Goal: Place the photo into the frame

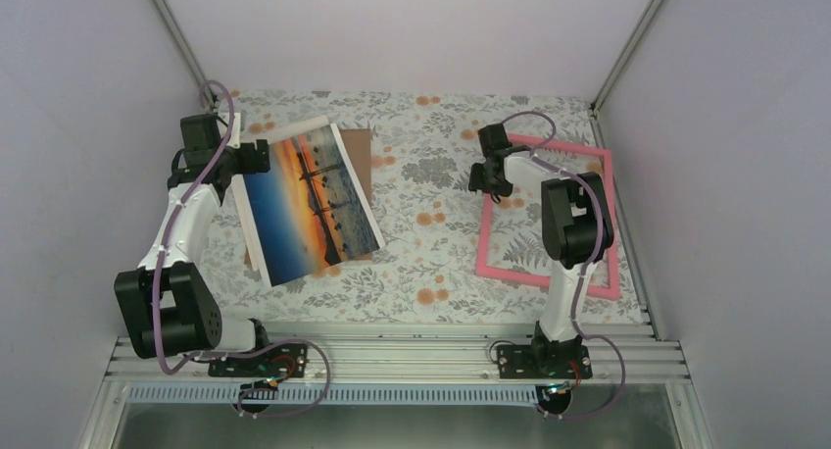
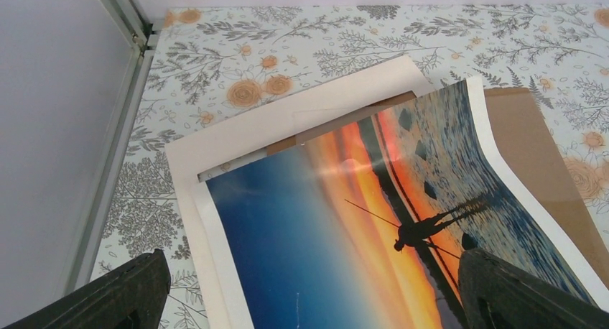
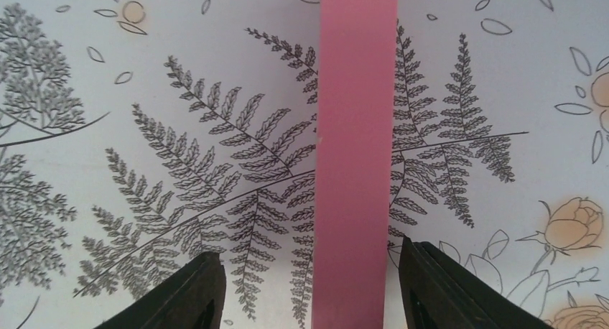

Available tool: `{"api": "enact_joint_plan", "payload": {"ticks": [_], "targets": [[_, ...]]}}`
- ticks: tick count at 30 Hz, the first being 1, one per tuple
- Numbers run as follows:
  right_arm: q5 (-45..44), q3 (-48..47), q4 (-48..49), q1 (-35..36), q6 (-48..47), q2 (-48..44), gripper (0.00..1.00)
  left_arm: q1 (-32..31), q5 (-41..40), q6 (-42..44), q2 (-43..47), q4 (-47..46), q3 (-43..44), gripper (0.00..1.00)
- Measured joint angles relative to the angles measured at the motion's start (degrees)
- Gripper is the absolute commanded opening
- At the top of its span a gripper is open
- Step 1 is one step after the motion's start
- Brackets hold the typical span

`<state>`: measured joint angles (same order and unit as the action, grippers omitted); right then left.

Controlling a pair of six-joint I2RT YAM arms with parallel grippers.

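The photo (image 1: 309,199), an orange sunset over blue water, lies tilted at the left on a brown cardboard board (image 1: 359,147). My left gripper (image 1: 251,159) hovers at the photo's far left corner. Its wrist view shows the left gripper (image 2: 310,258) open wide, with the photo (image 2: 345,221) lying below the gap. The pink frame (image 1: 485,235) lies flat at the right. My right gripper (image 1: 487,181) is down at its left bar, near the far corner. Seen from the wrist, the right gripper (image 3: 309,251) is open astride the frame bar (image 3: 357,149). The right finger (image 3: 431,286) is near the bar's edge and the left finger (image 3: 194,293) stands apart.
A white sheet (image 2: 287,121) and the cardboard (image 2: 535,146) stick out from under the photo. The floral tabletop (image 1: 431,263) is boxed in by pale walls, with metal posts (image 1: 176,32) at the back corners and a rail (image 1: 392,356) along the near edge.
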<state>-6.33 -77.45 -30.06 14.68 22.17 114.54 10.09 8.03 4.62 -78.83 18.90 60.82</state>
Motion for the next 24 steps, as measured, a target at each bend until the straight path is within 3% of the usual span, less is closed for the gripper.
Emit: {"api": "enact_joint_plan", "payload": {"ticks": [6, 15, 20, 24], "targets": [[-1.07, -1.14, 0.0, 0.13, 0.76, 2.08, 0.49, 0.0, -0.52, -0.2, 0.39, -0.26, -0.22, 1.0], [-0.79, -5.81, -2.4, -0.02, 1.53, 4.52, 0.25, 0.0, -0.52, -0.17, 0.39, -0.39, -0.22, 1.0], [4.81, -13.53, -5.11, -0.17, 1.49, 4.98, 0.15, -0.04, 0.76, 0.07, 0.39, 0.04, 0.26, 1.0], [12.68, -19.37, -4.09, -0.11, 1.68, 3.43, 0.14, -0.39, 3.13, 0.74, 0.55, 0.42, 2.12, 1.0]]}}
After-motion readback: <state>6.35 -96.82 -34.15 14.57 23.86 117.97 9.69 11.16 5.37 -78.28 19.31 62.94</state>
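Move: The right hand straddles the pink frame's left bar, open fingertips low on either side; the bar there runs about 1 cm right of the hand point and 2 cm below. That bar's far corner is some 15 cm ahead and 2 cm right, its near corner about 21 cm back and 2 cm left. From the left hand the gripped-at stretch lies roughly 57 cm right, 3 cm ahead and 19 cm below. Slightly down and then slowly forward, staying low, the right hand draws its fingers in about the frame's left bar; it then speeds up, forward and left, some 9 cm of rise with 5 cm each of the others, rolling about 15 degrees left side up. The fingers end nearly shut, empty, clear of the bar. The left hand, open, rises about 2 cm over the photo at the end. ##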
